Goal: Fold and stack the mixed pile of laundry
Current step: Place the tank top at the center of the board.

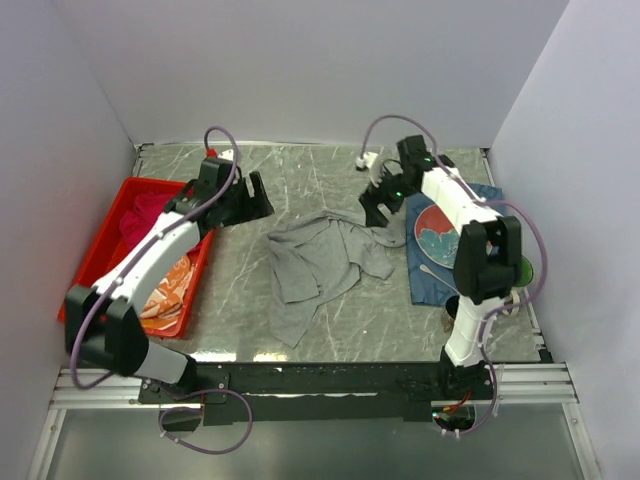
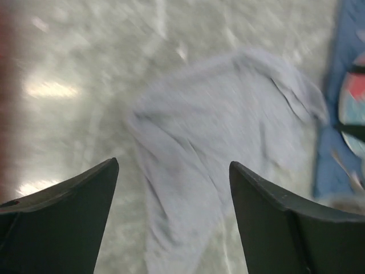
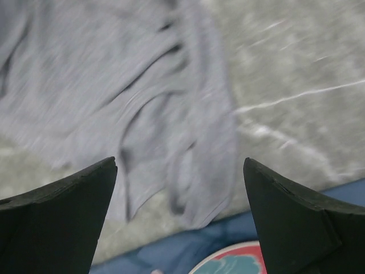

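Note:
The grey garment [image 1: 320,265] lies crumpled and spread on the marble table, and shows in the left wrist view [image 2: 217,131] and the right wrist view [image 3: 114,85]. My left gripper [image 1: 255,200] [image 2: 173,162] hangs open above the table just left of the garment's far edge, nothing between its fingers. My right gripper [image 1: 378,210] [image 3: 179,162] is open over the garment's right edge, also empty. The crimson-magenta shirt [image 1: 145,215] and the orange-and-white patterned cloth [image 1: 170,285] lie in the red tray [image 1: 100,240] at the left.
A dark blue placemat [image 1: 440,270] [image 2: 328,165] [image 3: 188,251] with a round red-and-teal design lies at the right, touching the garment's right edge. White walls enclose the table on three sides. The left arm reaches over the tray.

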Robot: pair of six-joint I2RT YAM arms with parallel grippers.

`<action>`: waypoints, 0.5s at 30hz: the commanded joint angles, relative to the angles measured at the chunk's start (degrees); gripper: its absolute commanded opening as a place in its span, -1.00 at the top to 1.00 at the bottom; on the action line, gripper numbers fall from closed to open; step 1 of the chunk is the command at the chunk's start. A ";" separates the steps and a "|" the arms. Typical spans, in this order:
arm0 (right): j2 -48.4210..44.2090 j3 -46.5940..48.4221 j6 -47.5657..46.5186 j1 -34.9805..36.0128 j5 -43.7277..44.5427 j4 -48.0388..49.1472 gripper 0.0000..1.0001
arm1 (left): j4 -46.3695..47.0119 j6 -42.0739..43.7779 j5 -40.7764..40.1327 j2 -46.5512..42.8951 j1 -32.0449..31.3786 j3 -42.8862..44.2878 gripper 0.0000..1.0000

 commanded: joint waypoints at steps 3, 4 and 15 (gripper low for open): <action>0.03 -2.03 -6.04 -4.84 -8.12 -6.00 -0.75 | -1.07 -5.81 14.08 -3.47 -6.54 -8.51 -0.55; 1.00 -0.02 -5.32 -5.11 -7.85 -7.66 -0.68 | -0.54 -7.13 14.34 -2.94 -7.69 -8.78 -0.47; 7.34 5.10 -0.22 -4.67 -7.85 -10.75 -0.32 | -16.51 -13.65 2.06 22.95 -22.54 10.89 -0.09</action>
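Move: The grey tank top lies spread out, its middle about 16 cm to the left hand's right, 8 cm back and 17 below. The red bin's middle is some 38 cm to the left of that hand, 4 back. From the right hand, the tank top's strap end is level ahead, about 6 cm right and 11 below, with the round plate roughly 22 cm right and 2 ahead. Left hand swings 13 cm right, back and down over the tank top, fingers partly closing; right sinks 4 cm, narrowing. ##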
